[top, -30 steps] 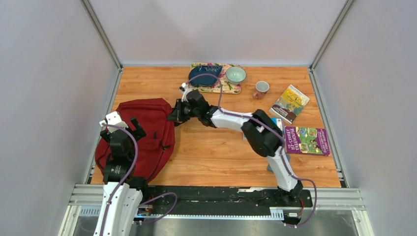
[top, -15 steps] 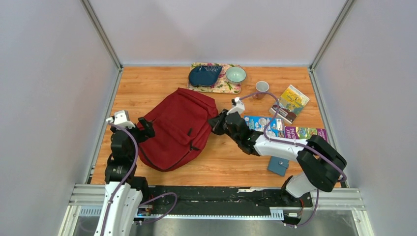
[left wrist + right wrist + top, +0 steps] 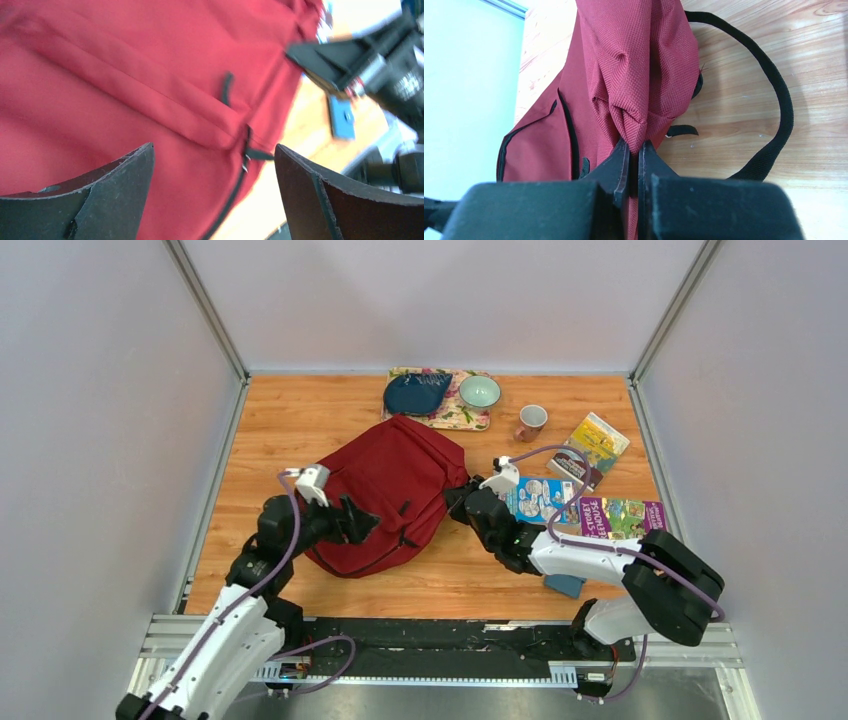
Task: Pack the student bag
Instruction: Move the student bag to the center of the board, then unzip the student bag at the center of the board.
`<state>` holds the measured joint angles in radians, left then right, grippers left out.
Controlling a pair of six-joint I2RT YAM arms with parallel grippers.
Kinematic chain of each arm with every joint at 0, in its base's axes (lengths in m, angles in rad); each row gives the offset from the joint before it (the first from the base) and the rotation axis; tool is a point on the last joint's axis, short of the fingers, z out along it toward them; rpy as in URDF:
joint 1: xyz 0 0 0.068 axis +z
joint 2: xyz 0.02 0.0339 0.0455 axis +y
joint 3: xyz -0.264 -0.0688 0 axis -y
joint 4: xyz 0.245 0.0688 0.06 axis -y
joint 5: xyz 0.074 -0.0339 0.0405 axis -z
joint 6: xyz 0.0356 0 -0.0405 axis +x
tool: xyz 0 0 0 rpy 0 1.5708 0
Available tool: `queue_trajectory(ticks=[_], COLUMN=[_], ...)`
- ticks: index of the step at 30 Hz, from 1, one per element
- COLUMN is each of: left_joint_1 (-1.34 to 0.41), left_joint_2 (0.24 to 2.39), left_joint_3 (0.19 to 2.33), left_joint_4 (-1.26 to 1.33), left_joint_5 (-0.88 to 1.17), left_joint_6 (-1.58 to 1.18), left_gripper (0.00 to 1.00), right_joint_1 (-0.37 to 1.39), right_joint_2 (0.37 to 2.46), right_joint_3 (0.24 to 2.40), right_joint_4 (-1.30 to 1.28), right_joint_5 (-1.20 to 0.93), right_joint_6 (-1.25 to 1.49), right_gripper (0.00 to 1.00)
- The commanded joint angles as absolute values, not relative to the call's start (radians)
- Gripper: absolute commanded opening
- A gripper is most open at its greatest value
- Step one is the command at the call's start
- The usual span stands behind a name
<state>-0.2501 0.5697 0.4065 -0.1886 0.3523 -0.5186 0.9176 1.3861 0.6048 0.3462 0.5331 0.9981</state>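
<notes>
The dark red student bag [image 3: 395,485] lies flat in the middle of the wooden table, front pocket and black zippers up. My right gripper [image 3: 458,502] is at its right edge, shut on a pinched fold of the red fabric [image 3: 636,127]; a black strap [image 3: 781,100] loops over the wood beside it. My left gripper [image 3: 362,523] hovers over the bag's near-left part, open, nothing between its fingers [image 3: 120,200]. Under it I see a black zipper pull [image 3: 246,156] on the red cloth.
A flowered tray [image 3: 462,418] at the back holds a dark blue pouch [image 3: 414,393] and a green bowl [image 3: 480,391]. A mug [image 3: 531,421], three picture books [image 3: 592,448] [image 3: 540,498] [image 3: 625,514] and a small blue wallet [image 3: 565,585] lie on the right.
The right gripper dragged the bag rightward from the left edge to the table's middle. The left arm swung right and forward, over the bag's near-left part, jaws still open.
</notes>
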Motion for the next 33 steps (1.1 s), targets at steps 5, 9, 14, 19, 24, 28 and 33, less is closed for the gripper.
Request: queue_trajectory(ticks=[5,9,14,19,24,28,33], left_joint_1=[-0.636,-0.708,-0.758,-0.782,-0.787,-0.785,-0.788], left_joint_2=[0.659,0.731,0.808,0.833,0.856,0.885,0.896], left_joint_3=[0.428,0.420,0.416,0.393,0.399,0.408,0.397], left_joint_4=[-0.213,-0.131,-0.061,0.040,0.087,0.097,0.133], left_joint_5=[0.123,0.112,0.069,0.002,-0.031,-0.020,0.020], left_joint_6=[-0.474,-0.476,-0.479,-0.500,-0.500,-0.503,-0.518], left_gripper=[0.88,0.82,0.79,0.72,0.66,0.60,0.51], right_joint_1=[0.916,0.914,0.914,0.914,0.916,0.916,0.916], right_joint_2=[1.345,1.336,1.319,1.315,1.310,1.310,1.312], right_joint_3=[0.647,0.647,0.644,0.643,0.641,0.641,0.640], right_joint_4=[0.376,0.370,0.367,0.368,0.373,0.376,0.377], right_joint_5=[0.577,0.561,0.546,0.523,0.506,0.494,0.485], right_joint_6=[0.996,0.989,0.977,0.968,0.962,0.959,0.957], right_gripper=[0.00,0.00,0.00,0.00,0.00,0.00,0.00])
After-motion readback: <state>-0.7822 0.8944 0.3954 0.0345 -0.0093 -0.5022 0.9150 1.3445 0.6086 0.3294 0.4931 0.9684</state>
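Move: The black side strap by the bag's zip lies about 10 cm to the left hand's right, 3 cm back and 8 cm below. The red bag's middle is some 5 cm right and 3 cm ahead; the blue book lies about 40 cm right and 3 cm ahead. From the right hand, already gripping the bag's edge, the strap is about 10 cm left, 8 cm back and 5 cm lower. Left hand sweeps about 9 cm right and 5 cm down, half closing around the strap; right keeps its grip. ##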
